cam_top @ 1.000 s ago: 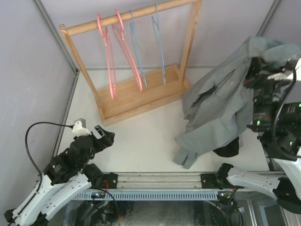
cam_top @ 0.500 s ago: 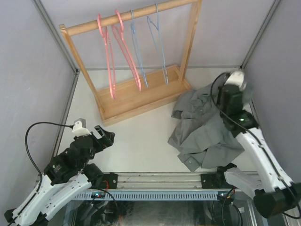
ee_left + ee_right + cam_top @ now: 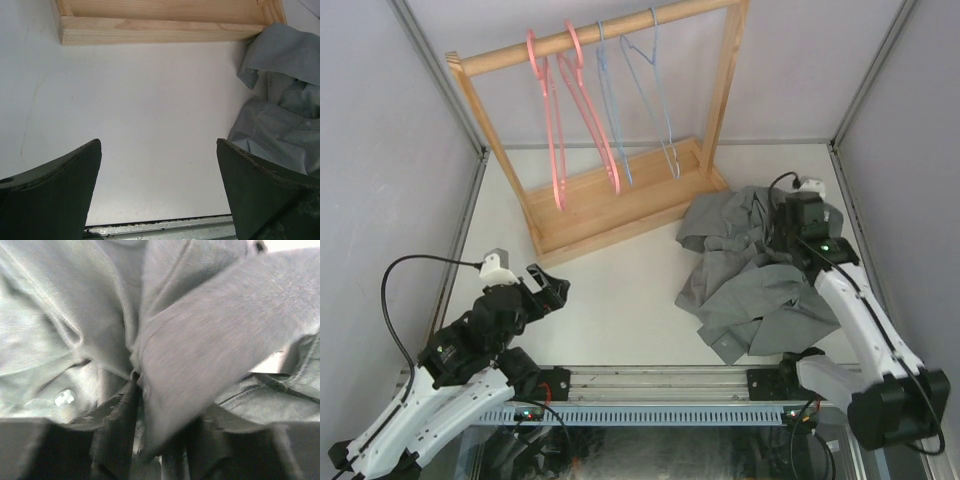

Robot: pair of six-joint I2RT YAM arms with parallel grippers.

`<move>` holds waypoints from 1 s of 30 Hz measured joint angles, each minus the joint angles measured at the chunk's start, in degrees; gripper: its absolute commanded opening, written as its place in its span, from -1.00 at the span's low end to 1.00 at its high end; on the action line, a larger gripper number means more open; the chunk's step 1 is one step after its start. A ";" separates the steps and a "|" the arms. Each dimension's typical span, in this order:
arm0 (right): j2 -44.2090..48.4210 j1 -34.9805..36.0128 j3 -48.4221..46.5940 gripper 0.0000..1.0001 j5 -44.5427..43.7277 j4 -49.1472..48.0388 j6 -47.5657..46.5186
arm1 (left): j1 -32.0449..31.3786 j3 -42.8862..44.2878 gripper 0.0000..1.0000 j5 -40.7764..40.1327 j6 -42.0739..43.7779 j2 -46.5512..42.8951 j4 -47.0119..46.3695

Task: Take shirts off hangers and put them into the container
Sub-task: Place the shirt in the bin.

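Note:
The grey shirt [image 3: 740,275] lies crumpled on the white table at the right, and its edge shows in the left wrist view [image 3: 282,125]. My right gripper [image 3: 783,238] is at its upper folds, above the table. Its jaws [image 3: 160,405] stand slightly apart, and a fold of the grey cloth [image 3: 215,340] lies loosely between them. Two pink hangers [image 3: 558,130] and two light-blue wire hangers [image 3: 655,95] hang bare on the rack's rod. My left gripper [image 3: 548,290] hovers open over bare table at the near left [image 3: 157,145]. The container is out of view.
The wooden rack [image 3: 620,205] stands at the back left, and its base plank [image 3: 160,25] lies ahead of the left gripper. Grey walls close in both sides. A metal rail [image 3: 660,385] runs along the near edge.
My right arm has come down from high up towards the table, and the grey shirt it carried has collapsed into a heap. Its jaws have parted. One light-blue hanger has swung. The left arm shifted slightly.

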State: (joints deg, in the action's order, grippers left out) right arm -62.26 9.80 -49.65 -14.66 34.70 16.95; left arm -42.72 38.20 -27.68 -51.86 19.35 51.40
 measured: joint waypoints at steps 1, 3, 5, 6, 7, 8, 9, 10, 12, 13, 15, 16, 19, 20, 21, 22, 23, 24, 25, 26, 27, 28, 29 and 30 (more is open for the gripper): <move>1.88 0.35 -1.68 0.15 0.09 0.81 -0.13 | 0.00 0.00 1.00 -0.02 0.00 -0.13 0.00; 6.05 0.90 -6.29 0.28 0.31 2.12 -0.68 | 0.00 0.00 1.00 -0.02 0.00 -0.66 0.09; 10.16 1.27 -13.33 0.30 1.29 3.30 -1.81 | 0.00 0.00 1.00 -0.04 0.00 -1.51 0.07; 11.56 1.46 -17.03 0.30 1.90 3.63 -2.32 | 0.00 0.00 1.00 -0.02 0.00 -1.79 0.07; 12.72 1.79 -20.79 0.30 2.64 3.89 -2.78 | 0.00 0.00 1.00 -0.04 0.00 -1.95 0.02; 13.62 2.36 -23.54 0.30 3.32 3.98 -3.06 | 0.00 0.00 1.00 -0.02 0.00 -1.95 -0.11; 14.64 3.15 -25.09 0.30 4.11 4.13 -3.21 | 0.00 0.00 1.00 0.00 0.00 -1.90 -0.17; 16.20 4.79 -25.94 0.30 5.33 4.26 -3.43 | 0.00 0.00 1.00 0.02 0.02 -1.81 -0.28; 18.95 9.97 -24.74 0.29 7.82 4.33 -3.76 | 0.00 0.00 1.00 0.02 0.09 -1.29 -0.50; 20.09 13.81 -22.93 0.29 9.01 4.48 -3.67 | 0.00 0.00 1.00 0.02 0.17 -0.90 -0.66; 20.57 21.88 -18.67 0.27 8.68 5.07 -1.92 | 0.00 0.00 1.00 0.04 0.42 -0.13 -1.03; 19.87 26.16 -16.50 0.27 7.19 5.25 -0.35 | 0.00 0.00 1.00 0.04 0.46 0.13 -1.16; 15.69 40.15 -10.88 0.30 -0.81 6.67 5.97 | 0.00 0.00 1.00 0.02 0.48 0.39 -1.22; 13.16 46.77 -9.42 0.31 -5.88 7.54 9.35 | 0.00 0.00 1.00 0.00 0.48 0.37 -1.20; 10.75 51.69 -8.74 0.32 -9.49 8.61 12.35 | 0.00 0.00 1.00 0.00 0.46 0.31 -1.18; 8.07 56.43 -8.57 0.33 -13.53 10.56 16.57 | 0.00 0.00 1.00 -0.02 0.44 0.11 -1.14; 6.10 59.82 -8.59 0.35 -16.65 12.37 20.92 | 0.00 0.00 1.00 -0.02 0.44 -0.31 -1.11; 4.02 63.01 -8.68 0.37 -19.65 14.62 26.27 | 0.00 -0.02 1.00 -0.04 0.42 -0.87 -1.11; 1.64 65.92 -8.81 0.38 -22.99 17.79 32.87 | 0.02 -0.15 1.00 -0.09 0.39 -1.55 -1.16; -0.20 67.54 -8.83 0.39 -24.98 19.80 37.44 | 0.02 -0.35 1.00 -0.09 0.39 -2.12 -1.14; -2.40 68.83 -8.94 0.40 -27.30 22.51 42.86 | 0.04 -0.66 1.00 -0.15 0.39 -2.67 -1.09; -4.76 69.68 -9.09 0.42 -29.20 25.20 48.39 | 0.04 -0.90 1.00 -0.15 0.39 -2.99 -0.90; -7.04 70.20 -9.18 0.50 -30.58 27.67 53.55 | 0.04 -0.96 1.00 -0.15 0.39 -3.13 -0.59; -9.27 70.40 -9.29 0.56 -31.47 29.88 58.23 | 0.04 -0.96 1.00 -0.17 0.39 -3.15 -0.33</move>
State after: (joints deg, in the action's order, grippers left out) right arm -71.53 80.20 -58.94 -46.13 64.58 75.18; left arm -42.68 37.23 -27.86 -51.46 16.21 51.07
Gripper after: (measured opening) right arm 0.705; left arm 0.998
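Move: The right hand is in the heaped grey shirt over the bin, fingers already parting. The bin's middle is some 4 cm back, 2 cm to the right and 8 cm below. The shirt's loose near-left end lies about 18 cm back, 15 cm to the left and 10 cm down. The rack's right foot is roughly 10 cm ahead, 14 cm left and 12 cm below. From the left hand, that loose end is about 7 cm back, 28 cm right and 16 cm down. Straight up first, the right hand opens wider, lets go of the shirt and rises about 25 cm, fingertips tilting up. It then arcs left and back and sinks towards the shirt's loose near-left end, stopping close to starting height, some 15 cm farther back and 20 cm left; the fingers tip down again, still open. ##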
